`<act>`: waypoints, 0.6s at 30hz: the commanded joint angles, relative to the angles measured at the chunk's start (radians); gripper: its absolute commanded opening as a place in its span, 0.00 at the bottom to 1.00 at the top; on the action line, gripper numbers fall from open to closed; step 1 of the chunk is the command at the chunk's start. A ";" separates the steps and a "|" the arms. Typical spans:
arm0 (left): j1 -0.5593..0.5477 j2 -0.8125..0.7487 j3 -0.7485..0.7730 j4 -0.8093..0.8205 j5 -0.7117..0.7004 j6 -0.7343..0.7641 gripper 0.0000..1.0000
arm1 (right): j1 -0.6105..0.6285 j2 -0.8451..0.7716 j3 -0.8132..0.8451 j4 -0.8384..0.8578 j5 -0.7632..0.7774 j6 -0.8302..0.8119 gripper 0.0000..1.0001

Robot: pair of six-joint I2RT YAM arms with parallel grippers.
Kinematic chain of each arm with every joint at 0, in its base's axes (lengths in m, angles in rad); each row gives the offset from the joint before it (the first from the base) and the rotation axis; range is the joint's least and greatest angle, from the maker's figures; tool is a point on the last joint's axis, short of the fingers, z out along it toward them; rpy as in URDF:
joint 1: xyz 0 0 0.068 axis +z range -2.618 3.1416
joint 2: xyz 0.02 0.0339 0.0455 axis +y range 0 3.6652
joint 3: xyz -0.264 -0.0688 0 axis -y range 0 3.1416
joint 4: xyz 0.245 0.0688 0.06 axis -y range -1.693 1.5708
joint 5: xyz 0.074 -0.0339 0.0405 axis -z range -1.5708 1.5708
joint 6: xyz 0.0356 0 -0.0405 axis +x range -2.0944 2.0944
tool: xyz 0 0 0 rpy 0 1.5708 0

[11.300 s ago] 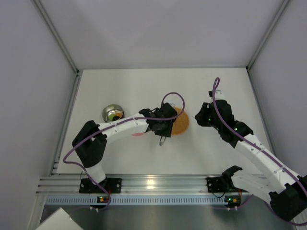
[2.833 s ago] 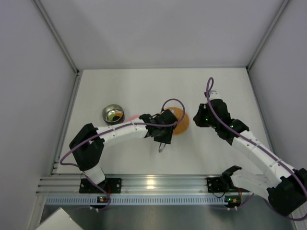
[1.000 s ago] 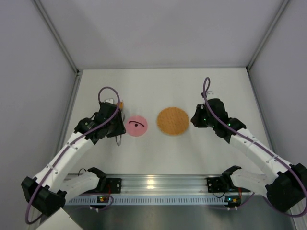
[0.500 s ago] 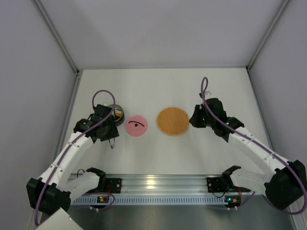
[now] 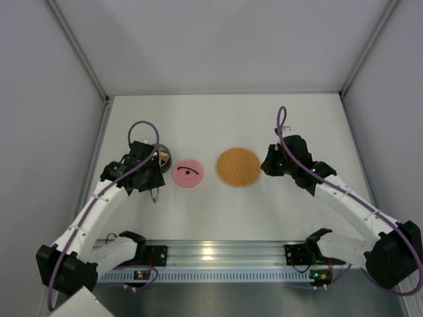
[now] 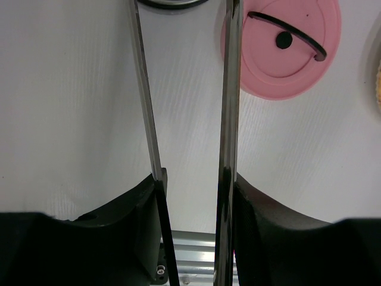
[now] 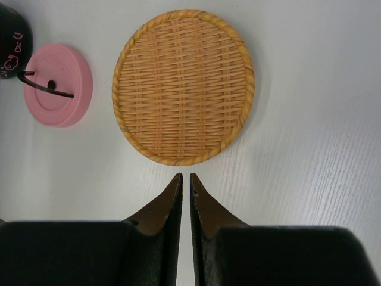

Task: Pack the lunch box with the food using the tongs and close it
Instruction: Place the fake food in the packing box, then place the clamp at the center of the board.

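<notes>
The lunch box, a small steel tin [image 5: 162,152], shows only as a sliver beside my left wrist, and its rim [image 6: 172,3] touches the top edge of the left wrist view. Its pink lid [image 5: 188,173] [image 6: 287,52] [image 7: 58,86] lies flat on the table to the right of the tin. My left gripper [image 5: 152,181] [image 6: 193,179] holds the tongs [image 6: 143,89], whose two arms stand apart and point toward the tin. The food is partly hidden. My right gripper [image 5: 268,165] [image 7: 185,177] is shut and empty, just off the orange plate's edge.
The orange woven plate [image 5: 238,167] [image 7: 183,86] lies bare at the table's middle. A dark rounded thing with pink marks [image 7: 12,30] sits in the top left corner of the right wrist view. White walls [image 5: 39,99] close in the table's sides and back.
Over the last second my left arm has drawn back and slightly left with the tongs, staying by the tin. The right arm has hardly moved.
</notes>
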 commanded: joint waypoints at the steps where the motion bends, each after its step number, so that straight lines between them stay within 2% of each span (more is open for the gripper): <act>1: 0.004 0.004 0.075 0.026 -0.007 0.014 0.49 | 0.007 -0.018 0.006 0.050 0.007 -0.007 0.08; 6: 0.004 0.026 0.130 0.038 -0.029 0.017 0.50 | 0.007 -0.015 0.006 0.048 0.010 -0.012 0.08; 10: 0.004 0.075 0.166 0.096 0.064 0.026 0.48 | 0.007 -0.014 0.011 0.044 0.010 -0.013 0.09; 18: -0.005 0.319 0.342 0.234 0.175 0.064 0.48 | 0.007 0.006 0.015 0.044 0.012 -0.018 0.09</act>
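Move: The left hand holds the tongs, with the packing box about 13 cm ahead, 3 cm to its left and some 10 cm below. The pink lid lies roughly 8 cm ahead and 8 cm to the hand's right, about 12 cm lower; the empty round basket is some 11 cm ahead and 25 cm to its right. From the idle right hand, the packing box is about 8 cm ahead, 34 cm to the left and 11 cm below. With the half-open fingers still keeping their hold on the tongs, the left hand first climbs about 3 cm while easing forward, lifting the tongs up from the packing box. It then speeds up forward and to the right, some 7.5 cm forward in all, towards the space above the pink lid, the finger direction tipping up slightly and the wrist turning a little clockwise, so that the tongs' far ends swing out past the box's right side. ##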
